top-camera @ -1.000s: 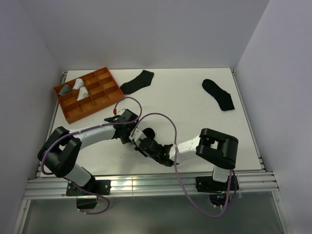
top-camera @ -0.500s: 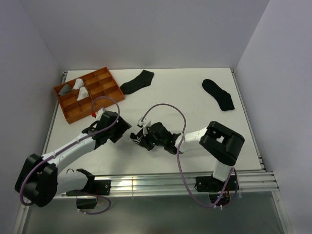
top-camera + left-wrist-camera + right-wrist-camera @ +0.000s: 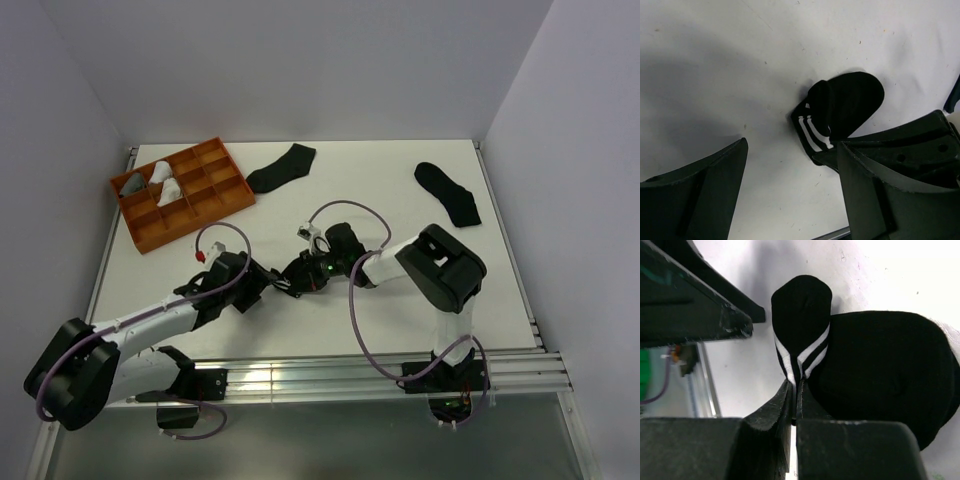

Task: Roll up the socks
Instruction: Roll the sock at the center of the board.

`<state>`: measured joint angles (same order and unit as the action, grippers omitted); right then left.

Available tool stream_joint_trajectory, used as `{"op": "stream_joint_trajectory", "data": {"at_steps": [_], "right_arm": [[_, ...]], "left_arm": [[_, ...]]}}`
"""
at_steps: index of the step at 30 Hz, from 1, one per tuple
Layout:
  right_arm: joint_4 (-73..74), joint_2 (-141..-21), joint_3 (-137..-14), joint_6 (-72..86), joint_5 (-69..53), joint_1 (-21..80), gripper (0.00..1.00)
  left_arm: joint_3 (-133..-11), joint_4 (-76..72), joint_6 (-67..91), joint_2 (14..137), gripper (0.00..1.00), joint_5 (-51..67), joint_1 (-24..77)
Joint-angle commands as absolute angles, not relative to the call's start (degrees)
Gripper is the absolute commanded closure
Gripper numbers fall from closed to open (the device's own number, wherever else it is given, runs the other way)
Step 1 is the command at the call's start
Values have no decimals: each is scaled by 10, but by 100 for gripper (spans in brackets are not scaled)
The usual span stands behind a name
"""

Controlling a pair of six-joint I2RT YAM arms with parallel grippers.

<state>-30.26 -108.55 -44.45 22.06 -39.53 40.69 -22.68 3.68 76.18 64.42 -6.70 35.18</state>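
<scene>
A black sock with white stripes [image 3: 855,370], partly rolled, lies near the table's front middle [image 3: 296,281]. My right gripper [image 3: 795,390] is shut on its striped cuff; in the top view it [image 3: 300,278] sits low over the sock. My left gripper [image 3: 258,288] is open and empty just left of the sock, jaws wide, with the sock [image 3: 840,110] ahead of the fingers. Two more black socks lie flat at the back: one [image 3: 281,167] at centre-left, one [image 3: 447,193] at the right.
An orange compartment tray [image 3: 198,192] stands at the back left with a grey [image 3: 132,184] and white rolled socks [image 3: 166,182] in its left cells. Cables loop above both arms. The table's front rail runs just below the grippers.
My left gripper has opened its jaws wider, staying near the sock. My right gripper has stayed in about the same place, still gripping the sock.
</scene>
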Motion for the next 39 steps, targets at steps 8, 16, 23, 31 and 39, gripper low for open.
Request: {"op": "stream_joint_trajectory", "data": {"at_steps": [8, 16, 23, 31, 39], "right_arm": [[-249, -1161, -476, 291, -515, 369, 100], [-236, -1201, -494, 318, -541, 350, 100], [-268, -1229, -492, 359, -552, 345, 100], [-244, -1173, -479, 332, -511, 342, 97], [-198, -1030, -442, 238, -363, 375, 69]], "left_arm": [[-252, -55, 774, 717, 28, -60, 367], [-253, -53, 790, 763, 33, -66, 371], [-275, -30, 787, 808, 46, -63, 374], [-319, 70, 755, 821, 69, -92, 380], [-434, 203, 675, 865, 74, -106, 384]]}}
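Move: The rolled cuff end of the striped sock is already pinched in the right fingers. The sock's middle lies about 2 cm ahead of the right hand, 1 cm to its right and 1 cm below. From the open left hand, the sock's middle is roughly 5 cm to the right, 1 cm ahead and 3 cm lower. The plain black sock lies some 26 cm ahead of the left hand and 2 cm to its right; the tray is about 19 cm ahead and 22 cm left. The striped sock's rolled cuff is twisted forward about 25 degrees by the right fingers, still pinching it almost in place. Meanwhile the left hand comes in about 4 cm rightwards, some 2 cm forward and down, closes on the roll's near end and starts tipping. The right fingers then part and edge back right, starting to turn back. ##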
